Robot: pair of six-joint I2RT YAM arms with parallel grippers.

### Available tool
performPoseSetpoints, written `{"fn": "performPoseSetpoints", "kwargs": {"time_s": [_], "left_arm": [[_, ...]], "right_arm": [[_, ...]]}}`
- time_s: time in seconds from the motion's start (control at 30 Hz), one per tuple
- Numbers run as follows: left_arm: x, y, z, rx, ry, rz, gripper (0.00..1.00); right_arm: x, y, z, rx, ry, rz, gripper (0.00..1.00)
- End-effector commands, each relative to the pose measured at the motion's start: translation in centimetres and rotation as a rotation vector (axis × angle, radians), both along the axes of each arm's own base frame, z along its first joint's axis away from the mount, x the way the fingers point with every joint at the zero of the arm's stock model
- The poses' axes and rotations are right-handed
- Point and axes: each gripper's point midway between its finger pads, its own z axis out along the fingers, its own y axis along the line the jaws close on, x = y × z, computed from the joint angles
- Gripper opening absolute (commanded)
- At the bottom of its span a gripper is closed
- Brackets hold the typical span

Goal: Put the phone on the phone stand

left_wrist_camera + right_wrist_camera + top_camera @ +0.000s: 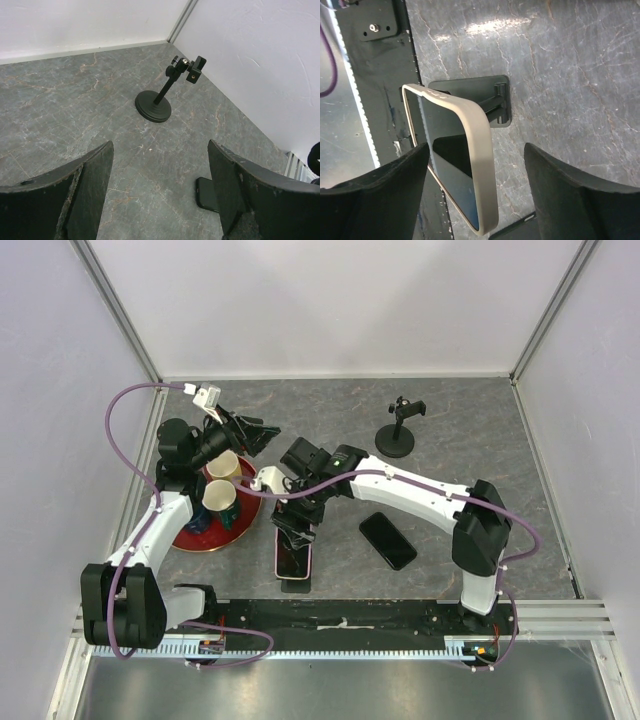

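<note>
A phone [445,165] in a beige case leans tilted on a small dark grey phone stand [465,87], close to the table's near edge. From above, the phone [293,562] covers most of the stand. My right gripper [476,150] is open with one finger on each side of the phone, and the right finger [560,185] stands clearly off it. In the top view, the right gripper [297,523] hovers just behind the phone. My left gripper [262,435] is open and empty above the table's left side, its fingers [90,185] wide apart.
A black phone [388,540] lies flat right of the stand, its corner showing in the left wrist view [207,194]. A black clamp stand on a round base [397,435] is at the back right. A red plate [190,538] with three cups [222,465] lies under the left arm.
</note>
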Motion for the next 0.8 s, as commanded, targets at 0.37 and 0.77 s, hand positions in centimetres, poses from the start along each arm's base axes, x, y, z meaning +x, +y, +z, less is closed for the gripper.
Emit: {"fn": "performPoseSetpoints", "kwargs": {"time_s": [0.37, 0.77], "left_arm": [[0.1, 0.0, 1.6, -0.010, -0.052, -0.015, 0.82], [0.1, 0.0, 1.6, -0.011, -0.051, -0.015, 0.82]], "right_arm": [[0.2, 0.5, 1.4, 0.028, -0.150, -0.033, 0.56], [0.1, -0.4, -0.4, -0.073, -0.288, -0.064, 0.52]]}}
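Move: The phone already leans on the phone stand with the right gripper open around its top edge; the phone's middle lies about 3 cm back and 4 cm below that hand, the stand's middle some 5 cm back and 7 cm below. On the table, about 11 cm down, the black phone lies roughly 22 cm right and 3 cm ahead, and the red plate 21 cm left and 13 cm ahead. From the left hand, the phone is about 21 cm back, 4 cm right and 17 cm below. Close the right gripper partway around the phone's top edge, one finger on the screen side and one behind, until the rear finger comes up against the phone's frame. Meanwhile ease the hand back about 1.5 cm towards the base, and tilt the wrist some 10 degrees so that the fingertips swing forward. ##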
